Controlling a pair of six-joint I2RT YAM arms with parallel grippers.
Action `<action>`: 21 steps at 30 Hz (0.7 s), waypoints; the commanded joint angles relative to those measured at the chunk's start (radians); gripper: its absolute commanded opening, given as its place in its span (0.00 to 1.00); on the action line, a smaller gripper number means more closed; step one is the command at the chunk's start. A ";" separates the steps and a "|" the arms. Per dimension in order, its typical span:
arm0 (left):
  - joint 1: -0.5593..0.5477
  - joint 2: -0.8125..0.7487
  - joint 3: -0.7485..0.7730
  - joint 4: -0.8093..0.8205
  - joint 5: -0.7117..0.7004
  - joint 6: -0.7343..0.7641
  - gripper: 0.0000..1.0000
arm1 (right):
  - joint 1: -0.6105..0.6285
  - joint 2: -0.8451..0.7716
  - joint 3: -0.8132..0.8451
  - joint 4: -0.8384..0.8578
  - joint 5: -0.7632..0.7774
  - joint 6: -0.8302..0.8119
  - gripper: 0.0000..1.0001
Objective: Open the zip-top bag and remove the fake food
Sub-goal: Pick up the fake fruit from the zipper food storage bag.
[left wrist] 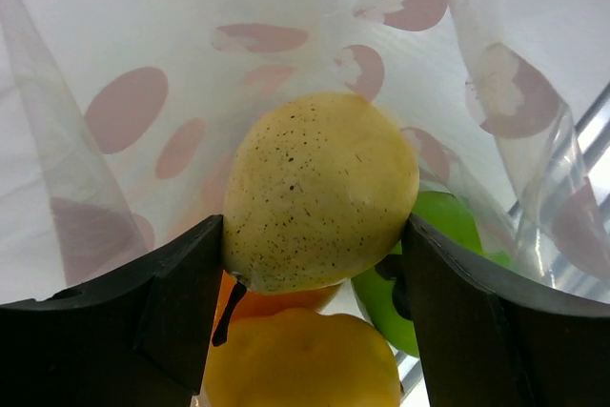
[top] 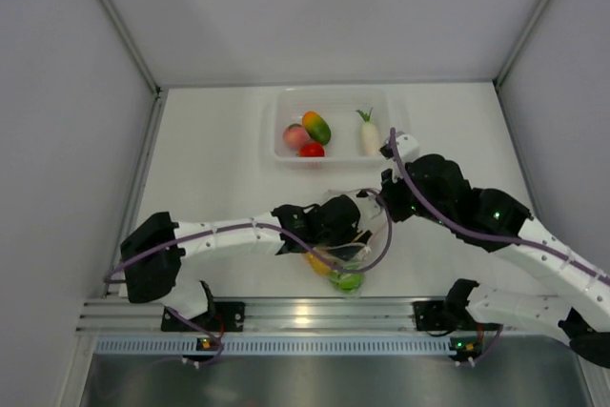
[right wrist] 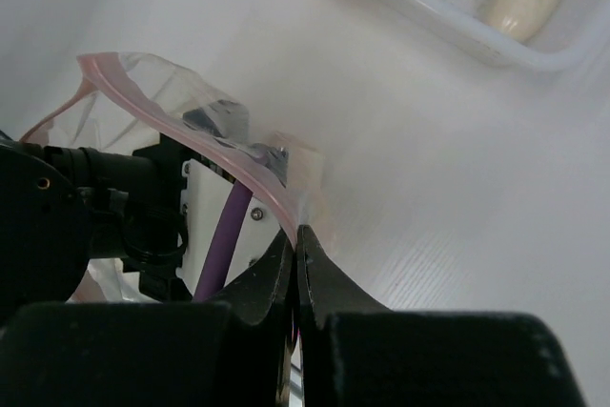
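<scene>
The zip-top bag [top: 370,214] lies open in the middle of the table, clear with pink spots [left wrist: 124,107]. My left gripper [left wrist: 313,235] is inside it, its jaws pressed against both sides of a pale speckled yellow pear [left wrist: 319,188]. Below the pear lie more fake food: an orange piece [left wrist: 262,302], a yellow piece [left wrist: 300,359] and a green piece [left wrist: 448,231]. My right gripper [right wrist: 297,235] is shut on the bag's pink zip strip [right wrist: 181,126], holding the mouth up. In the top view the right gripper [top: 386,199] is at the bag's right edge.
A rigid clear tub [top: 282,111] stands behind the bag, holding a pink peach [top: 294,135], an orange-green mango [top: 317,127], a red tomato [top: 312,150] and a white radish [top: 370,136]. White walls enclose the table on three sides.
</scene>
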 commanded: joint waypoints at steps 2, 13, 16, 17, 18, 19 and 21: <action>0.005 -0.134 -0.029 0.236 0.109 0.004 0.00 | 0.030 -0.020 0.054 0.101 -0.061 0.041 0.00; 0.004 -0.249 -0.110 0.299 0.169 0.043 0.00 | 0.028 0.053 0.101 0.069 0.152 0.044 0.00; 0.004 -0.268 -0.127 0.301 0.182 0.055 0.00 | 0.019 0.078 0.115 0.046 0.237 0.049 0.00; 0.004 -0.269 -0.141 0.301 0.195 0.061 0.00 | 0.016 0.089 0.120 0.043 0.249 0.052 0.00; 0.004 -0.274 -0.147 0.305 0.205 0.063 0.00 | 0.008 0.093 0.121 0.043 0.258 0.051 0.00; 0.004 -0.283 -0.158 0.314 0.230 0.064 0.00 | 0.005 0.098 0.121 0.049 0.254 0.051 0.00; 0.002 -0.292 -0.188 0.331 0.252 0.064 0.00 | 0.000 0.104 0.114 0.061 0.234 0.046 0.00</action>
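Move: The pale yellow fruit is already in the left fingers, inside the bag; the white bin it is bound for lies about 32 cm ahead and 5 cm left of the left hand, some 5 cm lower, with the red pepper in it about 27 cm ahead and 10 cm left. Still in the bag, the green vegetable sits about 10 cm back and 3 cm left, the yellow fruit 5 cm back and 9 cm left, both some 5 cm below. The right hand, pinching the bag's rim, has the held fruit about 5 cm left, 3 cm back and 15 cm below. The pale yellow fruit, still pinched in the left hand, is drawn up about 7.5 cm inside the bag and slightly back and right, the wrist tipping some 20 degrees so the fingers point more to the right and less down. The shut right fingers keep the rim, lifting it about 4.5 cm, then carrying it forward roughly 3.5 cm while dipping again, with a slight clockwise turn. ##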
